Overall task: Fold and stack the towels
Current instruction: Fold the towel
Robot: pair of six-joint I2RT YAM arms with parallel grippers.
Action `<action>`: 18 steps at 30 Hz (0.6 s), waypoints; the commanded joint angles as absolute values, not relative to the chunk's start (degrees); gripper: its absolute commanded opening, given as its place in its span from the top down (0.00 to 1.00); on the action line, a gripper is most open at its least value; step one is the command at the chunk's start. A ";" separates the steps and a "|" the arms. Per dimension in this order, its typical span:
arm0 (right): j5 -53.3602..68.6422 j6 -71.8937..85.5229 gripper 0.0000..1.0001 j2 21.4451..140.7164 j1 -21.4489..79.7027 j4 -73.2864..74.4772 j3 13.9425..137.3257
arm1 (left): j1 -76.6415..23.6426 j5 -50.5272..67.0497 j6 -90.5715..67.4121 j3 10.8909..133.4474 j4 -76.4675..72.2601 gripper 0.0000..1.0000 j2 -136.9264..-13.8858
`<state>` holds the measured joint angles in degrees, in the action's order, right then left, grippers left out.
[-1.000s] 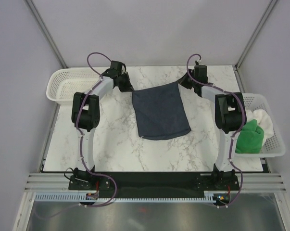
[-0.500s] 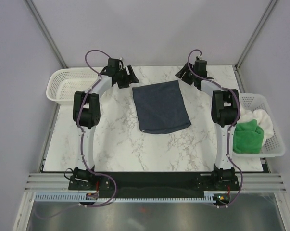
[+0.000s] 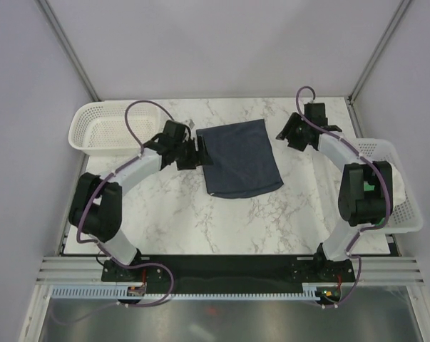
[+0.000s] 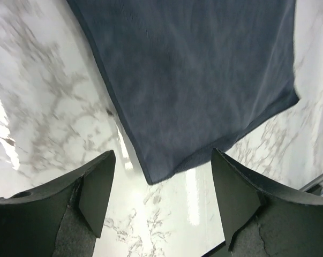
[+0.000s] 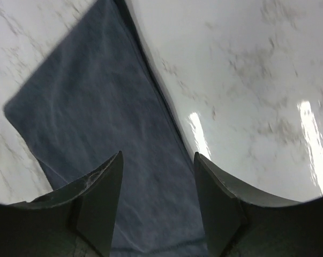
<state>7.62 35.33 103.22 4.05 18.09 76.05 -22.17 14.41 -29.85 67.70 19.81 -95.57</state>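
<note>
The dark navy towel (image 3: pixel 239 160) lies flat on the marble table, folded over, with its rounded fold toward the arms. My left gripper (image 3: pixel 197 152) is at the towel's left edge, open and empty. In the left wrist view a towel (image 4: pixel 193 80) corner sits just ahead of the open left gripper (image 4: pixel 164 198). My right gripper (image 3: pixel 286 132) hovers by the far right corner, open. In the right wrist view the right gripper (image 5: pixel 157 198) hangs over the towel (image 5: pixel 97 134) edge, gripping nothing. A sliver of the green towel (image 3: pixel 369 187) shows behind the right arm. The white towel is partly hidden.
An empty white mesh basket (image 3: pixel 104 125) stands at the table's far left. Another white mesh basket (image 3: pixel 403 203) sits at the right edge, mostly behind the right arm's elbow. Bare marble (image 3: pixel 200 221) lies in front of the navy towel.
Both grippers let go of the navy towel's far corners and it dropped flat. The left gripper moved nearer along the towel's left edge. The right gripper drew off to the right.
</note>
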 commanded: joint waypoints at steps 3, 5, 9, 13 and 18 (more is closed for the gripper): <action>6.24 36.39 0.38 95.55 5.01 20.49 60.95 | -26.89 13.54 -35.85 55.21 11.00 0.21 -91.32; 7.11 36.47 0.38 93.35 5.19 17.86 55.93 | -28.73 13.36 -35.86 51.87 6.08 0.21 -91.14; 10.98 37.96 0.38 89.92 5.36 11.88 49.41 | -30.93 12.13 -34.89 48.43 1.50 0.21 -91.93; 10.46 38.58 0.38 86.14 5.63 8.97 46.06 | -31.82 11.95 -37.08 43.70 -5.43 0.20 -92.90; 10.11 37.62 0.38 85.69 5.62 8.70 45.61 | -33.13 17.39 -39.55 42.89 -14.05 0.22 -95.80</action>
<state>9.82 37.63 86.83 5.41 11.92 45.82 -32.01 14.52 -36.36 43.68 -5.76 -93.80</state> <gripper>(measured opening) 0.621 0.786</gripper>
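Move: The towel's near left corner lies about 9 cm back from my left hand, 1 cm to its right and some 10 cm below; the near right corner is about 14 cm back from my right hand, 1 cm to its right and 10 cm below. The towel's middle is 6 cm ahead and 11 cm right of my left hand. The right basket stands roughly 29 cm right of my right hand and 13 cm back. I bring both open hands back and down to the towel's near corners. My left hand goes about 8 cm back and 8 cm down, then eases 3 cm to the right, low over the left corner. My right hand goes some 13 cm back and 8 cm down, tipping down about 15 degrees, then lifts 2 cm near the right corner, partly levelling. ##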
